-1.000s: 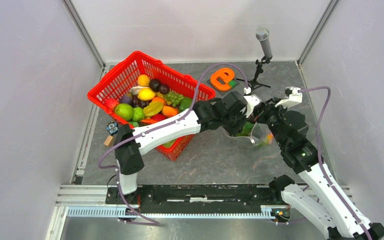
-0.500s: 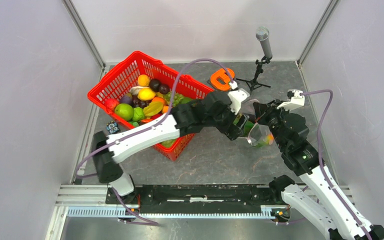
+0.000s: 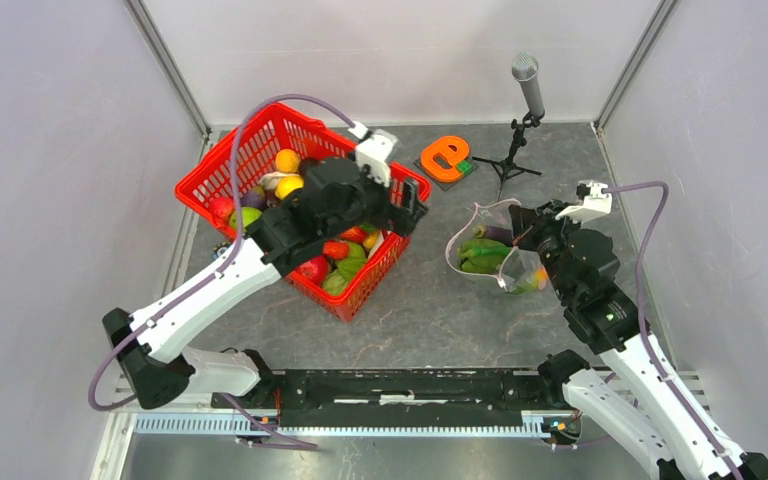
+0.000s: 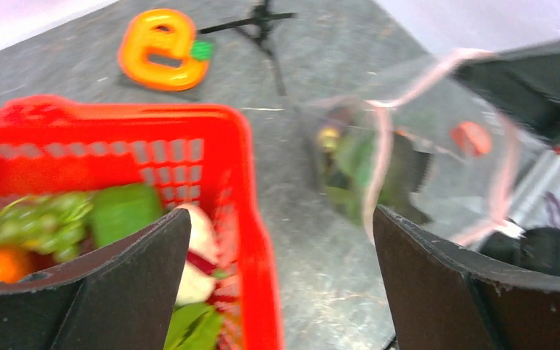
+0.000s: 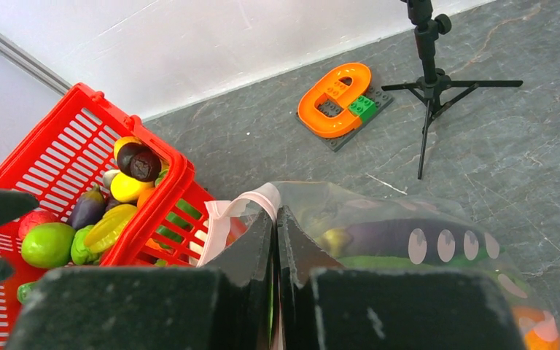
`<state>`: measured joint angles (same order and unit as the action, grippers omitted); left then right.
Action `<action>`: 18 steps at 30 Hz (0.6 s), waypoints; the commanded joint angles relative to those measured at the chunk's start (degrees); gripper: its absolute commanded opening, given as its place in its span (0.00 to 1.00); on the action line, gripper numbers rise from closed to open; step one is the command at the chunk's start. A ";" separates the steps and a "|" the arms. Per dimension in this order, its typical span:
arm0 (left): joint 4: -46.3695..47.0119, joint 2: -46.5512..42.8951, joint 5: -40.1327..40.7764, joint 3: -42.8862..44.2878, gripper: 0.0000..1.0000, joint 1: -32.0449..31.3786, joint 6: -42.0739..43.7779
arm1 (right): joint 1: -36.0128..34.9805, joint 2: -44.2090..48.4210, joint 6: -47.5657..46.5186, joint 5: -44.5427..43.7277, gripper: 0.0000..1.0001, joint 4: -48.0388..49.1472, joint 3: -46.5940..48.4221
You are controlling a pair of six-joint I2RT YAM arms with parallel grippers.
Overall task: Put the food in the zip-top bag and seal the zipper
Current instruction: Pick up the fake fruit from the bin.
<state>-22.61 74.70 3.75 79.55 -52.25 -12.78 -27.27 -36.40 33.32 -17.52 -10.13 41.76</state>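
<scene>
The clear zip-top bag [image 3: 485,250] lies right of centre with its mouth open toward the left. Its pale pink zipper [image 5: 242,206] curls along the mouth. Food sits inside: long green pieces [image 3: 482,260], a purple aubergine [image 5: 397,237] and a small orange fruit [image 5: 536,324]. My right gripper [image 5: 275,213] is shut on the bag's mouth edge and holds it up. My left gripper [image 3: 407,212] hangs open over the right end of the red basket [image 3: 222,160], with nothing between its fingers [image 4: 102,284]. In the left wrist view the bag [image 4: 415,146] shows ahead, blurred.
The red mesh basket [image 5: 65,124] holds several more toy fruits and vegetables. An orange letter toy [image 3: 446,156] lies on a small plate at the back. A microphone on a tripod [image 3: 527,80] stands behind the bag. Walls close in left, right and behind.
My left gripper opened at the bag's mouth, left green food inside, and swung back left over the basket. The right gripper kept its hold on the bag edge.
</scene>
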 commanded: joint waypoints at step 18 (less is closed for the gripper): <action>-7.79 -1.03 -8.01 -11.37 1.00 30.39 -1.04 | 0.11 1.06 -1.52 -1.27 0.09 2.12 0.17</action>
<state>-27.62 70.72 2.87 68.45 -22.41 -15.14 -27.27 -35.57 32.56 -18.22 -10.33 41.65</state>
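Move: The green grapes in the red bin, the likeliest goal, lie about 11 cm left, 9 cm ahead and some 20 cm below the left hand. From that hand the green bell pepper is 6 cm left and 6 cm ahead, the orange pepper 12 cm left and 4 cm ahead, and the orange 17 cm left and 8 cm ahead, all at the grapes' depth. From the right hand the grapes lie about 31 cm left, 9 cm ahead and 17 cm lower. The fruit heap in the bin is what the left hand swings back to from the bin's bag-side edge: about 18 cm left and half as far forward, sinking some 8 cm and slowing sideways near the end. The wrist turns about 30 degrees counter-clockwise and tips down slightly, fingers staying wide open and touching nothing yet. The right hand still pinches the bag's rim. ##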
